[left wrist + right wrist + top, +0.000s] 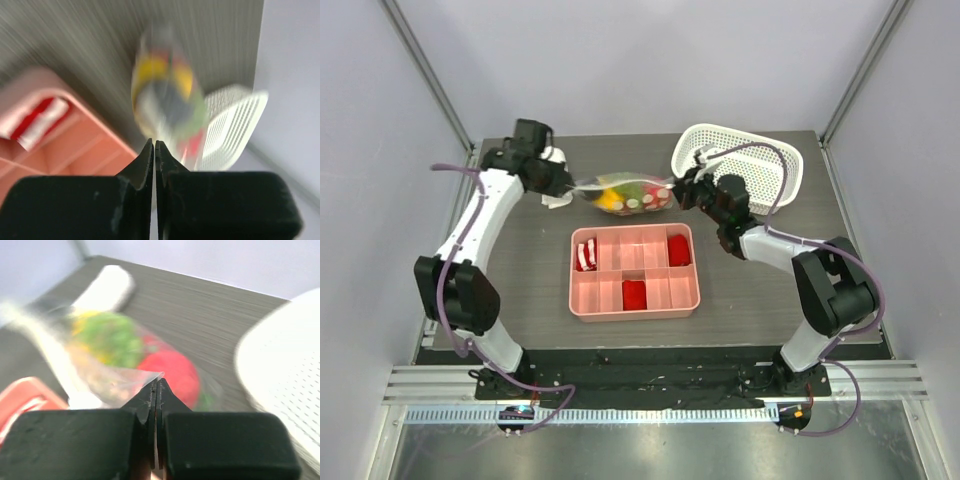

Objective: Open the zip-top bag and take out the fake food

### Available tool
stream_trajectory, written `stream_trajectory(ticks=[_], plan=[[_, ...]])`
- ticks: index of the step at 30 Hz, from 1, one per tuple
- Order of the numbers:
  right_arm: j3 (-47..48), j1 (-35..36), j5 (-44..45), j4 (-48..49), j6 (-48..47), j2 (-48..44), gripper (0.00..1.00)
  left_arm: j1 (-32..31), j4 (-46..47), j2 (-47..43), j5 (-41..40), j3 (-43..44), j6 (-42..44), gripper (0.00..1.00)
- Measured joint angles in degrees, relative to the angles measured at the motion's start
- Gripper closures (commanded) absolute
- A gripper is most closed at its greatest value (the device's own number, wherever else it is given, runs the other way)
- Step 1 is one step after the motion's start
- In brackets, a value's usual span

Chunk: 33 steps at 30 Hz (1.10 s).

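The zip-top bag (625, 193) hangs stretched between my two grippers over the back of the table. Through its clear film I see the fake food (620, 197): yellow, green and red pieces. My left gripper (570, 184) is shut at the bag's left end. In the left wrist view its jaws (154, 142) meet, and the blurred bag (167, 100) reaches right up to them. My right gripper (682, 190) is shut on the bag's right corner. In the right wrist view clear film (125, 380) runs into the closed tips (157, 381), with a red piece (172, 372) behind.
A pink tray (634, 314) with red blocks and a striped piece sits in front of the bag. A white perforated basket (770, 170) stands at the back right. A white rolled cloth (557, 201) lies under the left gripper, also seen as a roll (107, 287).
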Motion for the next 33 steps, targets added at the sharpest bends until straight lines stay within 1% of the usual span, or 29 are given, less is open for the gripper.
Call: stream_trajectory(ticks=[2, 4, 8, 9, 10, 11, 12, 13, 14, 15, 19, 21, 23, 25, 28, 30, 33], plan=[[-0.42, -2.43, 2.19, -1.01, -0.04, 0.0, 0.99, 4.76, -1.64, -1.09, -3.1, 0.35, 2.03, 1.0], [-0.46, -3.82, 3.45, -1.62, -0.2, 0.0, 0.99, 6.36, -2.73, -1.38, -4.31, 1.07, 3.56, 1.0], [-0.46, -3.63, 2.4, -1.79, -1.18, 0.0, 0.99, 4.44, -2.89, -0.61, -2.25, 3.1, 5.77, 1.0], [-0.46, -3.5, 1.51, -1.79, -1.46, 0.0, 0.99, 3.58, -2.67, 0.02, -1.27, 4.2, 6.73, 0.95], [-0.46, -3.39, 0.66, -1.86, -1.57, 0.0, 0.99, 2.56, -2.95, 1.03, -0.07, 6.12, 8.26, 0.86], [-0.42, -3.37, -0.31, -2.19, -1.6, 0.0, 0.99, 1.75, -2.58, 1.99, 1.03, 7.72, 9.84, 0.71], [-0.37, -3.34, -1.16, -2.69, -1.55, 0.0, 0.99, 0.76, -1.62, 3.06, 2.58, 9.73, 11.85, 0.5], [-0.28, -3.34, -1.99, -3.45, -1.4, 0.0, 0.99, -0.17, -0.57, 3.89, 4.15, 11.21, 14.6, 0.43], [0.07, -3.34, -2.78, -4.83, -1.16, 0.0, 0.99, -1.25, 0.76, 4.74, 5.9, 12.83, 17.07, 0.39], [0.61, -3.32, -3.39, -6.34, -0.7, 0.0, 0.99, -2.01, 1.88, 5.14, 7.39, 13.53, 19.69, 0.38], [5.01, -3.28, -6.47, -14.14, 2.34, 0.0, 0.99, -6.1, 7.69, 5.44, 14.25, 13.62, 30.25, 0.39], [7.91, -3.3, -7.56, -18.43, 3.56, 0.0, 0.99, -9.68, 9.38, 5.44, 15.19, 13.38, 38.45, 0.38], [11.56, -3.3, -8.63, -23.65, 4.52, 0.02, 0.99, -12.74, 10.67, 5.38, 14.69, 12.57, 45.62, 0.37], [13.77, -3.5, -9.44, -26.73, 5.07, 0.02, 0.99, -17.33, 11.76, 5.27, 13.42, 11.28, 52.63, 0.36], [16.22, -4.24, -11.52, -30.91, 6.47, 0.02, 0.99, -21.73, 12.09, 5.27, 11.37, 9.25, 63.58, 0.36], [17.07, -4.87, -12.83, -33.53, 7.15, 0.11, 0.99, -22.75, 12.07, 5.27, 10.29, 8.48, 69.37, 0.36], [17.4, -5.7, -13.94, -36.09, 7.61, 0.22, 0.99, -22.27, 12.28, 5.14, 7.37, 7.78, 75.73, 0.36]])
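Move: My left hand, fingers shut, is at the stretched left end of the bag; the bag's middle lies about 12 cm to its right, level fore and aft, some 6 cm lower. The white towel is about 5 cm left and 5 cm ahead, the pink box 13 cm right and 17 cm back, both some 11 cm down. From my right hand, which pinches the other end, the bag's middle is 11 cm left, 5 cm below; the basket is 14 cm right, 8 cm ahead, 10 cm down. My left hand runs on left about 5 cm, free of the bag, then swings back right some 23 cm over it in a rising and sinking arc, easing back towards me at the end. On the way the fingers open wide and the wrist turns about 80 degrees clockwise, towards the zip edge. My right hand jerks right and returns, tipping down while keeping its pinch. ##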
